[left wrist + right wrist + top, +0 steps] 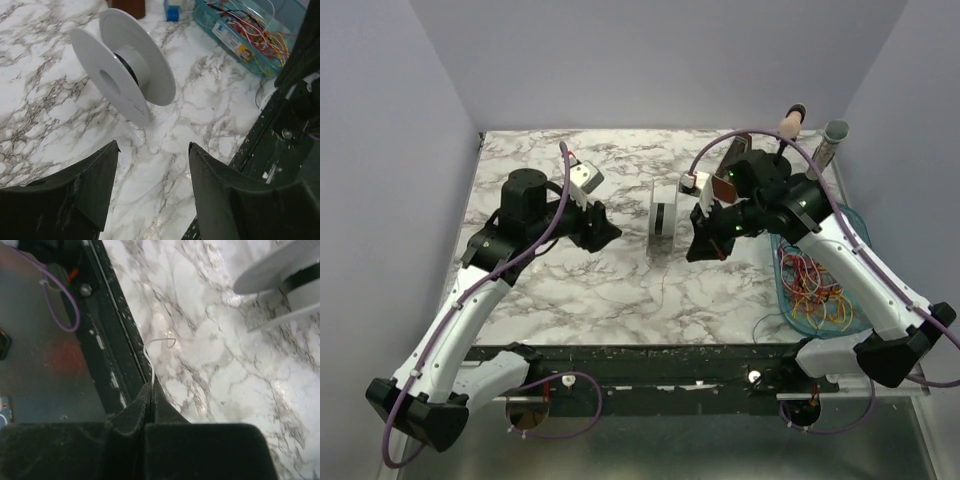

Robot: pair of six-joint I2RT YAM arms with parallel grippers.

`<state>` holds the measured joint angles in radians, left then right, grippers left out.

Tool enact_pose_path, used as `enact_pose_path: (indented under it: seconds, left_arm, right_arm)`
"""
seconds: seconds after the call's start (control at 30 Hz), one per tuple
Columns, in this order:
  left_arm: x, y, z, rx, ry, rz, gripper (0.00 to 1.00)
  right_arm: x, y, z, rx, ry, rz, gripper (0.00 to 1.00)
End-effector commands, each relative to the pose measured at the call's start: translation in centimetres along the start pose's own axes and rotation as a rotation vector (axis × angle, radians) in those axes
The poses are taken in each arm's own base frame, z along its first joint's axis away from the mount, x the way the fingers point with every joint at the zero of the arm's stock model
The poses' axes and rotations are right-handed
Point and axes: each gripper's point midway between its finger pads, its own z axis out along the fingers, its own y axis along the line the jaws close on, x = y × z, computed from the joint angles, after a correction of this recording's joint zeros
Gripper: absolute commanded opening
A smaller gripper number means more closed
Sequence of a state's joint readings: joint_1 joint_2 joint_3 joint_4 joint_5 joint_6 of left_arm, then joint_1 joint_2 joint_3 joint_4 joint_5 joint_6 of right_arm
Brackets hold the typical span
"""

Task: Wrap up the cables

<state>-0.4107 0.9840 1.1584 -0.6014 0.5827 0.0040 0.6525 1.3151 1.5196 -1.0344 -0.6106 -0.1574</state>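
The cables (817, 288) are a tangle of thin red, orange, yellow and green wires lying in a teal basket (779, 282) at the right, also in the left wrist view as cables (257, 26). A white spool (662, 228) stands on edge mid-table between the arms. My left gripper (611, 228) hangs open left of the spool (122, 67), nothing between its jaws (154, 147). My right gripper (699, 249) is just right of the spool and shut (151, 384) on a thin white wire (159, 342) that curls out past its tips.
A brown block (734, 156) and two upright cylinders (833, 138) stand at the back right. A small blue box (172, 10) sits beside the basket (226, 44). The table's black front rail (112, 365) runs along its front edge.
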Motion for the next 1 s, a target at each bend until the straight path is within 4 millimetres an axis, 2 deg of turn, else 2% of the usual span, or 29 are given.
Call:
enact_pose_path:
  seconds: [0.0, 0.07, 0.13, 0.23, 0.4, 0.53, 0.67, 0.77, 0.83, 0.9, 0.97]
  left_arm:
    - [-2.1, 3.3, 2.7, -0.167, -0.108, -0.182, 0.66]
    - [-2.6, 3.8, 3.8, -0.183, -0.144, -0.242, 0.66]
    - [-3.1, 4.1, 4.8, -0.194, -0.185, -0.289, 0.66]
    - [-2.9, 4.0, 6.0, -0.184, -0.195, -0.34, 0.66]
    - [-1.8, 4.8, 6.9, -0.218, -0.193, -0.352, 0.66]
    - [-2.2, 4.4, 8.1, -0.177, -0.212, -0.311, 0.66]
    - [-1.9, 3.8, 9.5, -0.145, -0.209, -0.292, 0.66]
    - [-1.0, 4.4, 10.2, -0.163, -0.187, -0.303, 0.66]
    - [-0.3, 5.0, 10.6, -0.189, -0.175, -0.322, 0.64]
    - [-0.2, 5.0, 10.6, -0.191, -0.174, -0.322, 0.62]
    - [-1.2, 4.6, 10.5, -0.161, -0.204, -0.285, 0.61]
  right_arm:
    - [1.6, -3.8, 0.2, 0.147, 0.134, -0.053, 0.01]
    - [-1.7, -5.4, 0.8, 0.194, 0.058, -0.117, 0.01]
    - [-4.3, -5.8, 1.7, 0.16, 0.005, -0.184, 0.01]
    - [-6.2, -7.1, 2.9, 0.15, 0.015, -0.222, 0.01]
    - [-7.3, -9.3, 3.7, 0.115, 0.027, -0.215, 0.01]
    - [-8.2, -11.3, 4.4, 0.111, 0.016, -0.233, 0.01]
    - [-8.3, -11.9, 5.8, 0.057, 0.037, -0.274, 0.01]
    - [-7.4, -12.9, 6.6, 0.05, 0.073, -0.33, 0.01]
    - [-6.9, -13.7, 6.6, 0.066, 0.086, -0.364, 0.01]
    - [-7.1, -14.0, 5.8, 0.072, 0.065, -0.396, 0.01]
    - [-7.6, -14.2, 4.8, 0.07, 0.018, -0.439, 0.01]
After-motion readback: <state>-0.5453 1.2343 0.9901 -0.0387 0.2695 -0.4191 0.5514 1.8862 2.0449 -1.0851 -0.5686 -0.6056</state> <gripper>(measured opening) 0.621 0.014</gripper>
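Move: The spool stands on its rims, drum axis running left to right. From my right hand, which already pinches the cable end, its middle is about 15 cm ahead, 6 cm left and 16 cm down. The metronome is roughly 14 cm beyond the spool and 18 cm to its right; the toy blocks are 6 cm beyond and 26 cm right of it. From my empty, open left hand the spool is some 11 cm ahead, 11 cm right and 17 cm lower. My right hand keeps its pinch and carries the cable end some 16 cm forward and a little left, from the near right side of the spool to above it, dipping early and sinking again as it slows. My left hand, fingers staying open, closes in on the spool's near left side, about 9 cm forward with 6 cm to the right, then down, turning some 15 degrees counter-clockwise. ##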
